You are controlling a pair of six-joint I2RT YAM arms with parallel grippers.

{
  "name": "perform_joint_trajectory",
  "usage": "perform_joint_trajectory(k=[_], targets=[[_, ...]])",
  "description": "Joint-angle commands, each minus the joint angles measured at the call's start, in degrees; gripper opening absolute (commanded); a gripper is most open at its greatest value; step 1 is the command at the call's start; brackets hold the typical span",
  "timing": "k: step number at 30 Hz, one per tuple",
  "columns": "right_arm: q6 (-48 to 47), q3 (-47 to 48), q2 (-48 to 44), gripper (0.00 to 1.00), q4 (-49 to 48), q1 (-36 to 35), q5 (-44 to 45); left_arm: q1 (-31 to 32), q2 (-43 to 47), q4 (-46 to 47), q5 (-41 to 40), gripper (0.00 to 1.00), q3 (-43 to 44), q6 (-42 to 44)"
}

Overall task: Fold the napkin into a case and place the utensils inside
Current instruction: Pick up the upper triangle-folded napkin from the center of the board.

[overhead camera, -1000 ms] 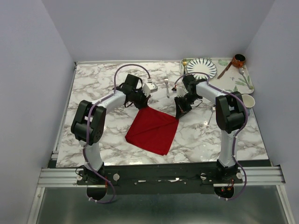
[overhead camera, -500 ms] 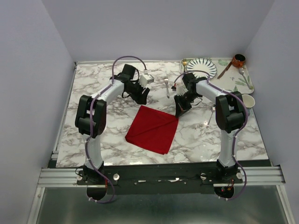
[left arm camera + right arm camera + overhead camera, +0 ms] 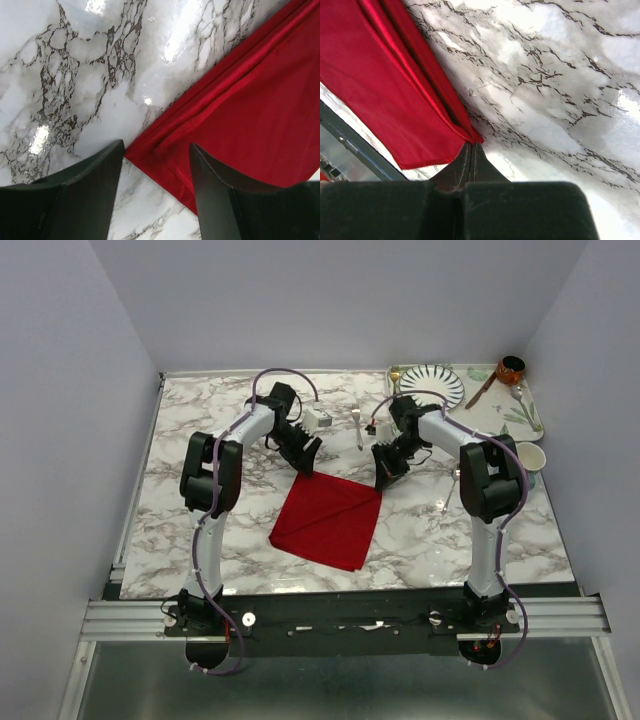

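Note:
The red napkin (image 3: 328,520) lies folded on the marble table, its double hemmed layers showing in the left wrist view (image 3: 250,100). My left gripper (image 3: 305,455) hangs open just over the napkin's far-left corner, which sits between the two fingers (image 3: 156,146) without being pinched. The right gripper (image 3: 383,478) is shut on the napkin's far-right corner (image 3: 471,145), the red cloth (image 3: 385,90) spreading away from the tips. A silver fork (image 3: 356,425) rests on the table beyond the napkin, between the two grippers.
A tray (image 3: 540,420) at the back right carries a patterned plate (image 3: 432,386), a brown cup (image 3: 511,368) and some other utensils. A white cup (image 3: 530,456) stands by the right arm. Walls close in the table on three sides.
My left gripper has opened and let go of the napkin's far-left corner, which now lies flat, and the left arm has swung inward. The right gripper has kept its hold.

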State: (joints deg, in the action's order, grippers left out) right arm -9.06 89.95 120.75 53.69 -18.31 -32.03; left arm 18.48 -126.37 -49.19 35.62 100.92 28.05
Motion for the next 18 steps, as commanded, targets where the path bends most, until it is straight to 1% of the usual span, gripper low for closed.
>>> perform_joint_trajectory(k=[1, 5, 11, 14, 15, 16, 18], targets=[[-1.5, 1.9, 1.6, 0.01, 1.5, 0.1, -0.8, -0.1, -2.1, -3.4, -0.4, 0.66, 2.3, 0.0], [-1.7, 2.1, 1.8, 0.01, 1.8, 0.1, -0.7, -0.1, -2.9, -3.5, -2.0, 0.61, 2.4, -0.6], [-1.8, 2.9, 2.2, 0.01, 2.1, 0.1, -0.8, 0.1, -3.8, -3.5, -2.0, 0.52, 2.3, -0.7], [-1.8, 3.5, 2.4, 0.01, 2.5, 0.1, -0.7, 0.4, -3.1, -3.7, -2.1, 0.5, 0.9, 0.4], [-1.9, 3.6, 2.6, 0.01, 2.6, 0.1, -0.7, 0.4, -2.7, -3.8, -2.1, 0.48, 0.0, 0.8], [-1.9, 3.8, 2.7, 0.01, 2.6, 0.2, -0.7, 0.4, -2.7, -3.8, -2.4, 0.43, -0.4, 1.2], [-1.8, 4.4, 2.9, 0.01, 2.9, 0.1, -0.6, 0.5, -2.4, -3.8, -2.7, 0.4, -1.4, 1.6]])
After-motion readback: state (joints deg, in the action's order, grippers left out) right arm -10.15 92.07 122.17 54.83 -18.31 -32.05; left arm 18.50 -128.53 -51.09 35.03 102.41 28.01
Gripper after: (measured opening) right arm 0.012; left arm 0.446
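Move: The left hand's open fingers already straddle the napkin's far-left corner, which lies right at the hand point and about 1 cm below it. The far-right corner, held by the right hand, is some 16 cm to the left hand's right and 4 cm back, and the fork about 11 cm right and 10 cm ahead. From the right hand, the far-left corner lies roughly 16 cm to its left and 3 cm farther out. The left hand sinks about 1 cm, almost straight down onto the far-left corner of the folded napkin, its fingers slanting down and to the right and closing by roughly a quarter of their range, so that the tips gather the layered fold between them without shutting fully. Meanwhile the right hand stays practically in place, fingers still shut on the far-right corner, keeping that end of the napkin's far edge held. ##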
